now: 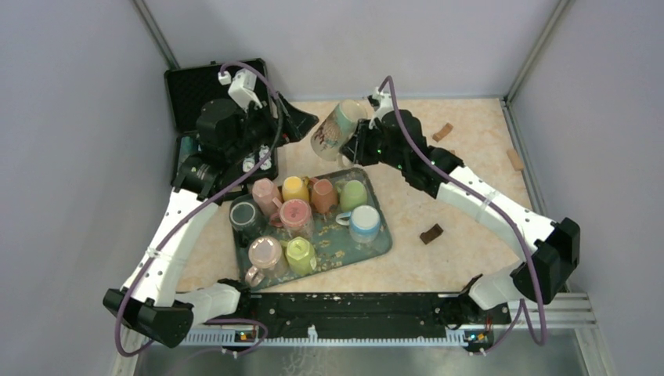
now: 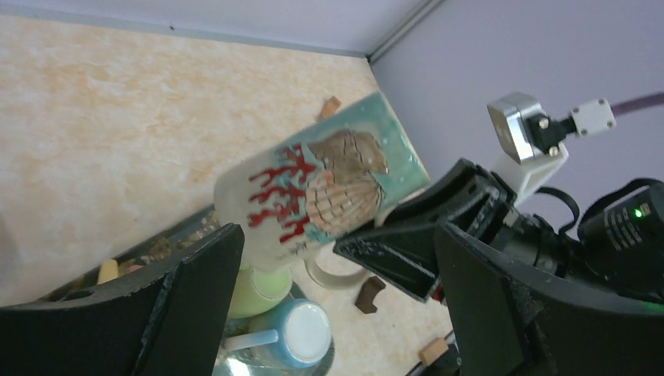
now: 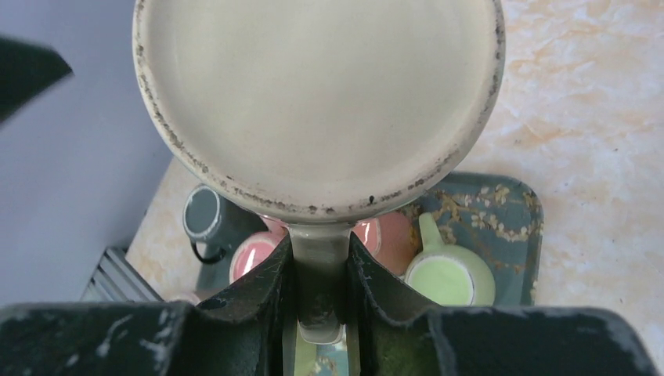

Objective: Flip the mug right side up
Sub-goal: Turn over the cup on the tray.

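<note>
The mug (image 1: 337, 130), pale with a red coral and brown shell picture (image 2: 317, 190), hangs tilted in the air over the far edge of the tray (image 1: 384, 239). My right gripper (image 1: 362, 139) is shut on its handle (image 3: 321, 270), one finger on each side. A flat cream round end of the mug (image 3: 317, 102) fills the right wrist view. My left gripper (image 1: 301, 124) is open just left of the mug and does not touch it. In the left wrist view its fingers (image 2: 200, 286) stand wide apart on either side of the mug's lower end.
Several coloured mugs stand on the tray, among them a blue one (image 1: 365, 223), a green one (image 1: 354, 194) and a dark one (image 1: 246, 213). An open black case (image 1: 188, 86) sits at the back left. Brown blocks (image 1: 431, 233) (image 1: 443, 131) lie on the table on the right.
</note>
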Motion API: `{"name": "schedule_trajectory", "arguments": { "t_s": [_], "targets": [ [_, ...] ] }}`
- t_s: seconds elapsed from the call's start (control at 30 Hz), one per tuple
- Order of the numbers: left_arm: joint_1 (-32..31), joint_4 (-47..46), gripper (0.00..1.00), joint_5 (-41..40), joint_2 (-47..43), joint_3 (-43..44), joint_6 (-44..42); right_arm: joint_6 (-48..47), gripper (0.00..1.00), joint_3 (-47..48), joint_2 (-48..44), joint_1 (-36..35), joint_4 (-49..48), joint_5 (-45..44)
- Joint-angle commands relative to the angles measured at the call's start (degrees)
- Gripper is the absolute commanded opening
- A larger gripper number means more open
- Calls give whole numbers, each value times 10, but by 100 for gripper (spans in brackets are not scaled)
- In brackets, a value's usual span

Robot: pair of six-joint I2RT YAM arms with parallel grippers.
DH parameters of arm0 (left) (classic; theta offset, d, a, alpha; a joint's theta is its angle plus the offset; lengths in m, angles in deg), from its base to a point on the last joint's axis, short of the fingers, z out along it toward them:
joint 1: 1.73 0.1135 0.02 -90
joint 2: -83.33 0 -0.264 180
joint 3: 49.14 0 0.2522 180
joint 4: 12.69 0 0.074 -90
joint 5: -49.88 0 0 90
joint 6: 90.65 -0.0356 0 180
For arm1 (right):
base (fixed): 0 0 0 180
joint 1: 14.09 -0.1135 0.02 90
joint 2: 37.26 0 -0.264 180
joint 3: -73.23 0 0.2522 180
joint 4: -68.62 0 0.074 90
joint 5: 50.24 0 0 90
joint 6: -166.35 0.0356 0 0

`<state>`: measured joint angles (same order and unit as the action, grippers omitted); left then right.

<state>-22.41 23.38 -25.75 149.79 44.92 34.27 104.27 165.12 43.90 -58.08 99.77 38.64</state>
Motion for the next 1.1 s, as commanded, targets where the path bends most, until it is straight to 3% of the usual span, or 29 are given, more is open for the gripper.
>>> {"name": "schedule_trajectory", "arguments": {
  "t_s": [0.0, 0.27, 0.5, 0.7, 1.07],
  "targets": [
    [9, -89, 98, 79, -13, -35, 51, 60, 0, 32, -3, 28, -182, 8],
    [55, -204, 98, 194, -14, -126, 138, 161, 0, 40, 29, 67, -301, 59],
    [72, -378, 97, 279, 22, -180, 238, 270, 0, 40, 69, 79, -444, 111],
    [73, -463, 91, 296, 63, -189, 303, 342, 0, 21, 83, 79, -539, 129],
    [73, -596, 73, 304, 119, -178, 395, 428, 0, -8, 105, 79, -619, 155]
  ]
}}
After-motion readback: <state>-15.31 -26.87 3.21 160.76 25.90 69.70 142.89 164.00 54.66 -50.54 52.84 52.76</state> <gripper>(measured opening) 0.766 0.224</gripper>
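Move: The mug, already held by its handle in the right gripper with its mouth tipped left and slightly down, has its middle about 6 cm above, 3 cm left of and 2 cm ahead of the right hand. From the left hand that mug is some 9 cm right, 6 cm ahead and 5 cm below. Counted from the right hand, the green mug stands straight underneath, about 23 cm down; at that height the orange mug is 9 cm left and level with it, the blue mug 9 cm back and 3 cm right. The mug is carried forward, then mainly up and a little left, about 12 cm higher in all, in the right hand's unchanged handle grip, while that wrist rolls some 50 degrees, left side rising. The open left hand dips, recovers part of its height and works about 4 cm right towards the handle, rolling left side down, swinging clockwise and starting to close its fingers. ##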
